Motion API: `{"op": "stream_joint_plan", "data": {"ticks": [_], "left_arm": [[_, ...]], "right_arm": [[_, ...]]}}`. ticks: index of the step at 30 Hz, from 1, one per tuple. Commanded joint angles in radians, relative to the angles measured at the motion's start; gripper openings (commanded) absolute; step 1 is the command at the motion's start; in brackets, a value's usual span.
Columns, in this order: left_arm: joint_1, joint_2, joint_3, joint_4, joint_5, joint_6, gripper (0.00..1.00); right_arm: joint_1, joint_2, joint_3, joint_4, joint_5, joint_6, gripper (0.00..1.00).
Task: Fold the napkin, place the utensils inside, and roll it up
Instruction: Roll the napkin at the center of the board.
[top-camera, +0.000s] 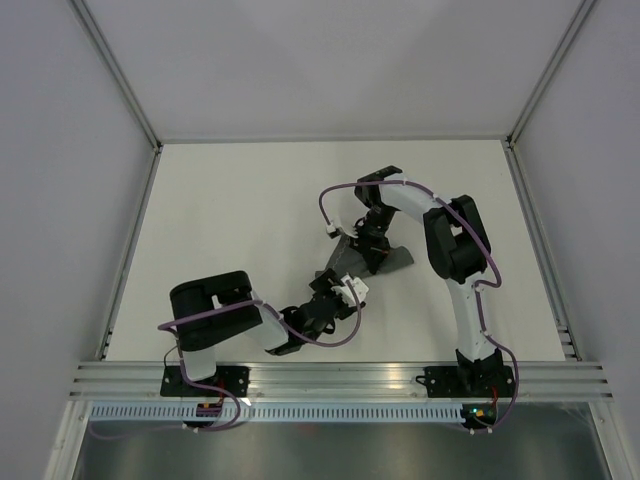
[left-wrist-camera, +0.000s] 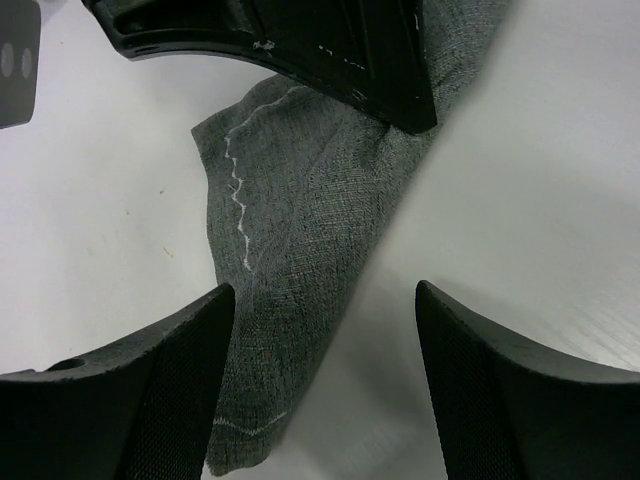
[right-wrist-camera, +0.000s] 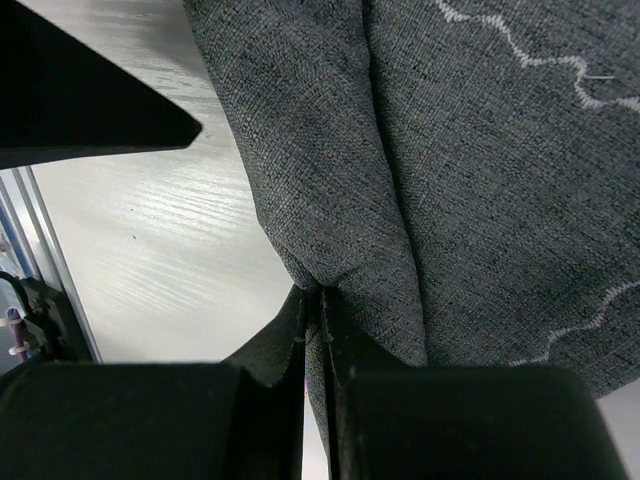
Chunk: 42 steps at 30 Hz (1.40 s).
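The dark grey napkin (top-camera: 396, 260) lies bunched into a narrow folded strip in the middle of the table. My right gripper (top-camera: 368, 242) comes down on its far part, and its jaws are shut on a fold of the cloth (right-wrist-camera: 480, 180) in the right wrist view (right-wrist-camera: 320, 296). My left gripper (top-camera: 336, 291) hovers over the strip's near end and stands open (left-wrist-camera: 325, 292). The cloth's hemmed end (left-wrist-camera: 300, 220) lies beside its left finger (left-wrist-camera: 150, 390), with bare table under the rest of the gap. The utensils are hidden.
The right arm's black finger (left-wrist-camera: 300, 40) crosses the top of the left wrist view, over the cloth. An aluminium rail (top-camera: 340, 378) runs along the near edge. Grey walls and frame posts (top-camera: 130, 270) bound the white table on three sides.
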Motion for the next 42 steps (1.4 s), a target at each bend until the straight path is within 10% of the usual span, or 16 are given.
{"op": "stream_joint_plan", "data": {"ticks": [1,23,32,42], "left_arm": [[-0.002,0.059,0.025,0.207,-0.036,0.116,0.78],[0.135,0.041,0.065,-0.123,0.328,0.049,0.58],[0.158,0.059,0.111,-0.232,0.444,-0.013,0.25],[0.202,0.073,0.032,-0.174,0.650,-0.082,0.03]], "right_arm": [[0.005,0.095,-0.036,0.048,0.059,-0.014,0.00],[-0.005,0.110,-0.005,0.049,0.064,-0.001,0.00],[-0.020,0.103,0.004,0.038,0.052,-0.001,0.01],[-0.093,-0.017,0.042,0.025,-0.105,0.008,0.39]]}}
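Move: Just ahead of the left hand, some 2 cm forward, 2 cm right and 2 cm below its open fingers, lies the left stretch of the napkin's rolled edge. The right hand's pinched spot on the same roll is about 4 cm ahead and 8 cm to the right of the left hand. The napkin's flat flap lies roughly 6 cm straight ahead of it. From the right hand, that left stretch is about 2 cm back and 6 cm left. Easing forward, right and down onto the left stretch of the napkin roll, some 2 cm each way, the left hand turns about 15 degrees clockwise and closes its wide-open fingers until they pinch the roll. Meanwhile the right hand stays put with its pinch on the roll, then at the very end parts its fingers and starts to rise, barely 1 cm. ##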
